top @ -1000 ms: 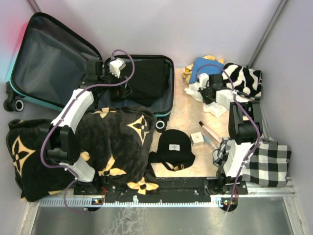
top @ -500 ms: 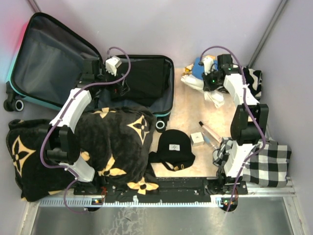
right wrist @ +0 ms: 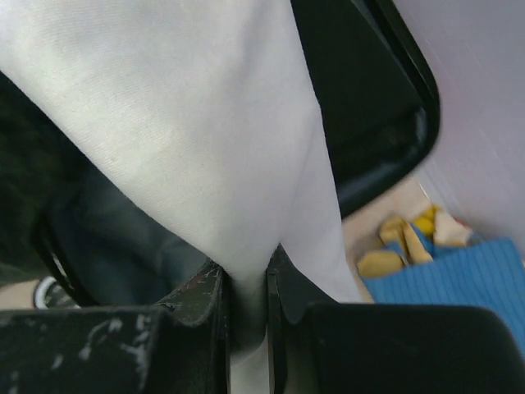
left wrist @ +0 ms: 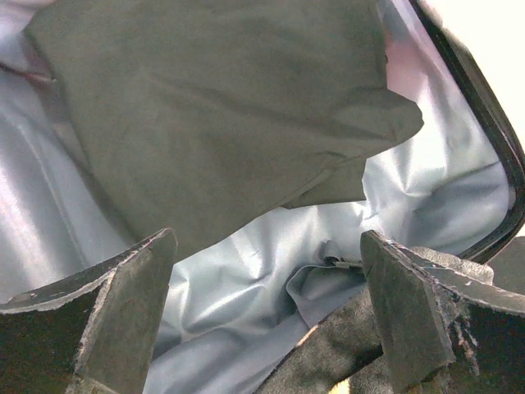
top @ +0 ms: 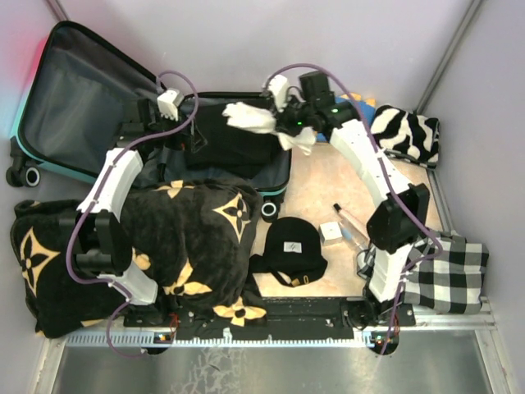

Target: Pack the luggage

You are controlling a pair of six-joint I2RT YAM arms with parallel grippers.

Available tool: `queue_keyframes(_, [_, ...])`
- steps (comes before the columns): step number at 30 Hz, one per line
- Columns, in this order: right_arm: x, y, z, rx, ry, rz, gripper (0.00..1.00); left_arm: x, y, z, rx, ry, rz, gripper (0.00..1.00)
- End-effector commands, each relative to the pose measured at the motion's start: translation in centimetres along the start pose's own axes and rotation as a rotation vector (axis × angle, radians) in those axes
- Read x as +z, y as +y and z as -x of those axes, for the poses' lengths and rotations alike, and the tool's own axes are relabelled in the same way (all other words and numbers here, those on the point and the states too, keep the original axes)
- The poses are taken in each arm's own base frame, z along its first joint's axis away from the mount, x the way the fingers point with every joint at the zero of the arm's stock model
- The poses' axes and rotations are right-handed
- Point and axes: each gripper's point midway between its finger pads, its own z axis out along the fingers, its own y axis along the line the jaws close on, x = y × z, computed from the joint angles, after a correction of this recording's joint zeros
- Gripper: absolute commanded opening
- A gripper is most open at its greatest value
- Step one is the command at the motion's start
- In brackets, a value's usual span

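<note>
The luggage lies open, its lid [top: 82, 98] leaning at the back left and its base [top: 275, 176] in the middle with a black garment [top: 238, 144] inside. My right gripper [top: 285, 123] hangs over the base, shut on a white cloth [top: 248, 116] that drapes from it. In the right wrist view the cloth [right wrist: 180, 123] is pinched between the jaws of the gripper [right wrist: 246, 283]. My left gripper [top: 182, 141] is open over the base's left side; in its wrist view the gripper [left wrist: 267, 295] has nothing between its fingers, above grey lining [left wrist: 238, 271] and the dark garment [left wrist: 205, 115].
A big black blanket with tan flowers [top: 184, 238] covers the near left. A black cap [top: 293, 246], a small box [top: 330, 232] and a bottle [top: 353, 220] lie near the middle. Zebra cloth [top: 406, 131], blue cloth [right wrist: 459, 287] and checked cloth [top: 447, 275] sit on the right.
My right arm has swung left from the pile at the back right, carrying the white cloth over the luggage base. The left gripper has shifted a little left, still open.
</note>
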Motion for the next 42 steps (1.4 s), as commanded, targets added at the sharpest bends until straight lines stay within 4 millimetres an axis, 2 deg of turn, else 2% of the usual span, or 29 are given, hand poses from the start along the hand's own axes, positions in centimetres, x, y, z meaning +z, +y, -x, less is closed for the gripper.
queue_keyframes(1, [1.9, 2.7, 5.8, -0.110, -0.139, 0.011, 0.00, -2.4, 0.5, 2.7, -0.065, -0.098, 0.006, 0.99])
queue_keyframes(5, [5.4, 6.3, 5.9, -0.147, -0.142, 0.076, 0.00, -3.4, 1.5, 2.3, -0.073, -0.099, 0.040, 0.98])
queue_keyframes(10, [9.8, 9.2, 3.0, -0.174, -0.084, 0.145, 0.00, -4.1, 2.1, 1.9, -0.080, -0.101, 0.060, 0.98])
queue_keyframes(14, [12.5, 10.4, -0.6, -0.176, -0.007, 0.185, 0.00, -4.4, 2.1, 1.7, -0.079, -0.098, 0.061, 0.98])
queue_keyframes(17, [13.5, 11.2, -3.6, -0.181, 0.058, 0.212, 0.00, -4.5, 2.1, 1.7, -0.070, -0.097, 0.064, 0.98])
queue_keyframes(20, [13.8, 13.0, -6.7, -0.164, 0.110, 0.274, 0.00, -4.6, 2.1, 1.6, -0.059, -0.092, 0.060, 0.99])
queue_keyframes(24, [14.0, 14.6, -8.9, -0.120, 0.151, 0.332, 0.00, -4.6, 2.1, 1.2, -0.048, -0.085, 0.055, 0.98])
queue_keyframes(26, [14.1, 14.8, -9.3, -0.097, 0.173, 0.343, 0.05, -4.6, 1.9, 1.1, -0.046, -0.080, 0.047, 0.98])
queue_keyframes(30, [13.7, 15.4, -9.6, -0.087, 0.207, 0.382, 0.08, -4.5, 1.9, 1.0, -0.036, -0.076, 0.043, 0.99])
queue_keyframes(33, [12.8, 15.8, -9.4, -0.073, 0.222, 0.411, 0.17, -4.6, 1.9, 1.0, -0.024, -0.074, 0.039, 0.98])
queue_keyframes(35, [12.3, 15.9, -8.6, -0.045, 0.224, 0.423, 0.29, -4.5, 1.8, 0.9, -0.022, -0.070, 0.034, 0.99])
queue_keyframes(37, [11.9, 15.8, -7.3, -0.012, 0.213, 0.419, 0.50, -4.3, 1.4, 0.7, -0.017, -0.067, 0.004, 0.98])
queue_keyframes(38, [11.7, 15.7, -6.7, -0.001, 0.205, 0.418, 0.53, -4.2, 1.0, 0.6, -0.008, -0.066, -0.025, 0.98])
queue_keyframes(42, [10.6, 14.3, -3.4, 0.036, 0.146, 0.386, 0.54, -3.6, -0.5, -0.1, -0.004, -0.048, -0.125, 0.95])
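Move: The white cloth hangs from the closed right fingers, bound for the near strip of the suitcase floor, about 6 cm back and 14 cm left of that hand and 21 cm below. The black clothes in the case lie some 18 cm left and 3 cm ahead, the blue cloth about 13 cm right and 7 cm ahead, the cap roughly 26 cm back and 2 cm left. From the left hand the strip is some 16 cm right, 6 cm back and 16 cm below. The white cloth, still pinched by the right hand, is carried about 11 cm left, then lowered some 19 cm and drawn slightly back to the suitcase's near strip. There the fingers part roughly halfway around the cloth, tipping down about 20 degrees and beginning to rise. The left hand, open and empty, shifts about 4 cm left, away from the strip, then eases slightly back. ##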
